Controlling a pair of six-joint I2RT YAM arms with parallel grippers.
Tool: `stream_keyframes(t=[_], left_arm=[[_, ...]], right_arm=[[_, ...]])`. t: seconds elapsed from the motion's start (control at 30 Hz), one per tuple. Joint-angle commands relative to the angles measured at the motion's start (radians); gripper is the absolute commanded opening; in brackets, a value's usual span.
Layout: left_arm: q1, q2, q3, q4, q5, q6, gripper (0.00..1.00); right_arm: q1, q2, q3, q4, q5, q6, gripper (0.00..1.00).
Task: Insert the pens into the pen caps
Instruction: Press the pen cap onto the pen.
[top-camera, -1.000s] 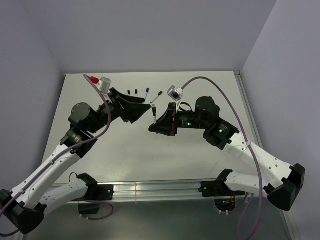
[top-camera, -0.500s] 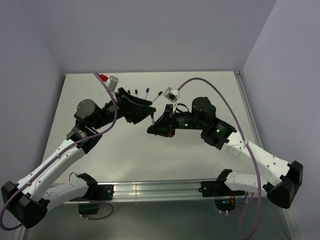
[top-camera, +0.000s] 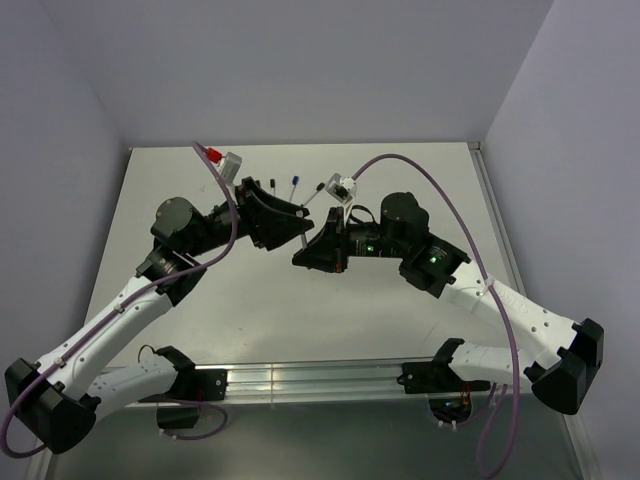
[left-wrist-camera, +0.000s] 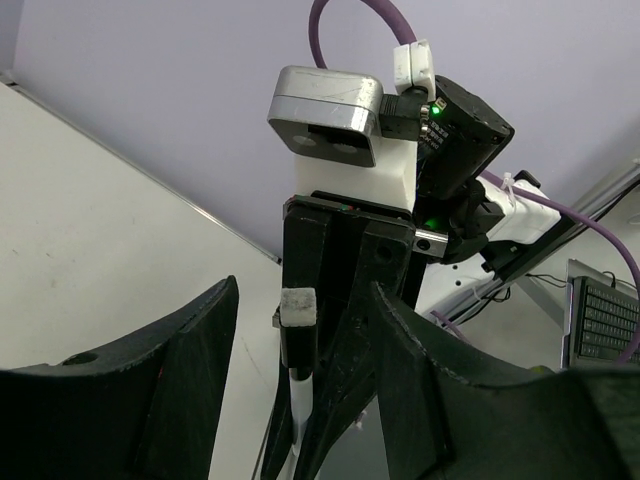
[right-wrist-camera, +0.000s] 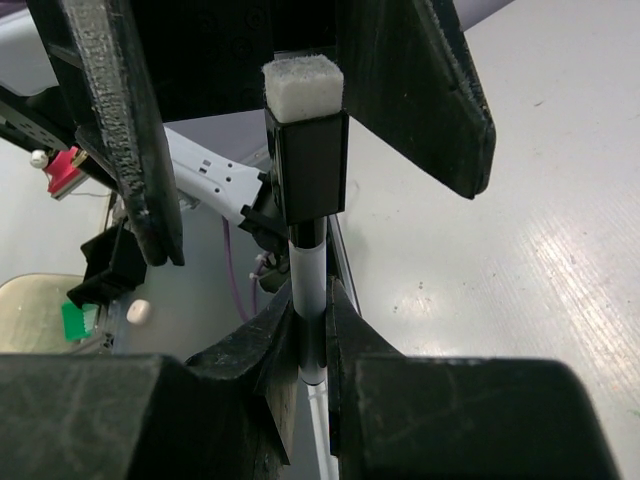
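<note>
My right gripper (right-wrist-camera: 312, 330) is shut on a white pen (right-wrist-camera: 310, 275), which stands upright out of its jaws. A black pen cap (right-wrist-camera: 308, 165) with a pale square end sits over the pen's top. My left gripper (left-wrist-camera: 300, 385) is open, with one finger on each side of that cap (left-wrist-camera: 299, 335) and a gap on both sides. In the top view the two grippers meet nose to nose over the table's middle, left gripper (top-camera: 297, 216) against right gripper (top-camera: 303, 252). Behind them lie two black-tipped pens, a blue-tipped pen (top-camera: 295, 185) and another pen (top-camera: 317, 190).
The table (top-camera: 200, 290) is pale, with grey walls at the back and sides and a metal rail (top-camera: 300, 375) along the near edge. Purple cables (top-camera: 420, 165) arch over both arms. The loose pens lie just behind the left gripper.
My left gripper has moved right and forward, so its fingers now flank the cap on the held pen, and its jaws have narrowed a little. The right gripper has shifted slightly left, keeping its hold.
</note>
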Motion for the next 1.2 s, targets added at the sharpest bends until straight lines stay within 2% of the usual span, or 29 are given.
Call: stream_keyframes(t=[0.0,0.2,0.6,0.7,0.73,0.77,1.17], left_arm=[[0.003,0.005,0.015,0.055,0.038,-0.009,0.58],[0.001,0.003,0.005,0.056,0.036,-0.012,0.52],[0.001,0.025,0.001,0.087,0.074,-0.038,0.30],[0.001,0.020,-0.004,0.082,0.080,-0.037,0.16],[0.001,0.016,-0.010,0.079,0.082,-0.037,0.06],[0.001,0.014,-0.016,0.085,0.082,-0.038,0.00],[-0.033,-0.064,-0.195,0.329,0.091,-0.098,0.00]], right_arm=[[0.009,-0.003,0.050,0.024,0.011,-0.021,0.00],[0.009,0.000,0.050,0.024,0.005,-0.019,0.00],[0.016,0.003,0.052,0.024,0.010,-0.022,0.00],[0.016,0.000,0.055,0.001,0.016,-0.027,0.00],[0.016,0.000,0.056,-0.004,0.020,-0.030,0.00],[0.014,0.000,0.061,-0.007,0.024,-0.030,0.00],[0.003,-0.043,0.068,0.013,0.002,-0.005,0.00]])
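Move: The black pen cap with the white tip already sits over the pen's upper end, between the left hand's open fingers, about 1 cm to the right of that hand's point and level with it both in depth and in height. The pen barrel, pinched by the right hand, is some 4 cm back, 1 cm right and 5 cm below the left hand. From the right hand the cap lies about 4 cm ahead and 5 cm above, with no offset sideways. The left hand stays almost in place around the pen cap, easing only about half a centimetre to the right and down, while its fingers close from wide open until they pinch the cap from both sides. Then, still gripping, it bears back and down along the pen for about 2 cm, tilting some 5 degrees, while the right hand keeps its pinch on the barrel and, still until then, is carried the same way by roughly 1.5 cm. ##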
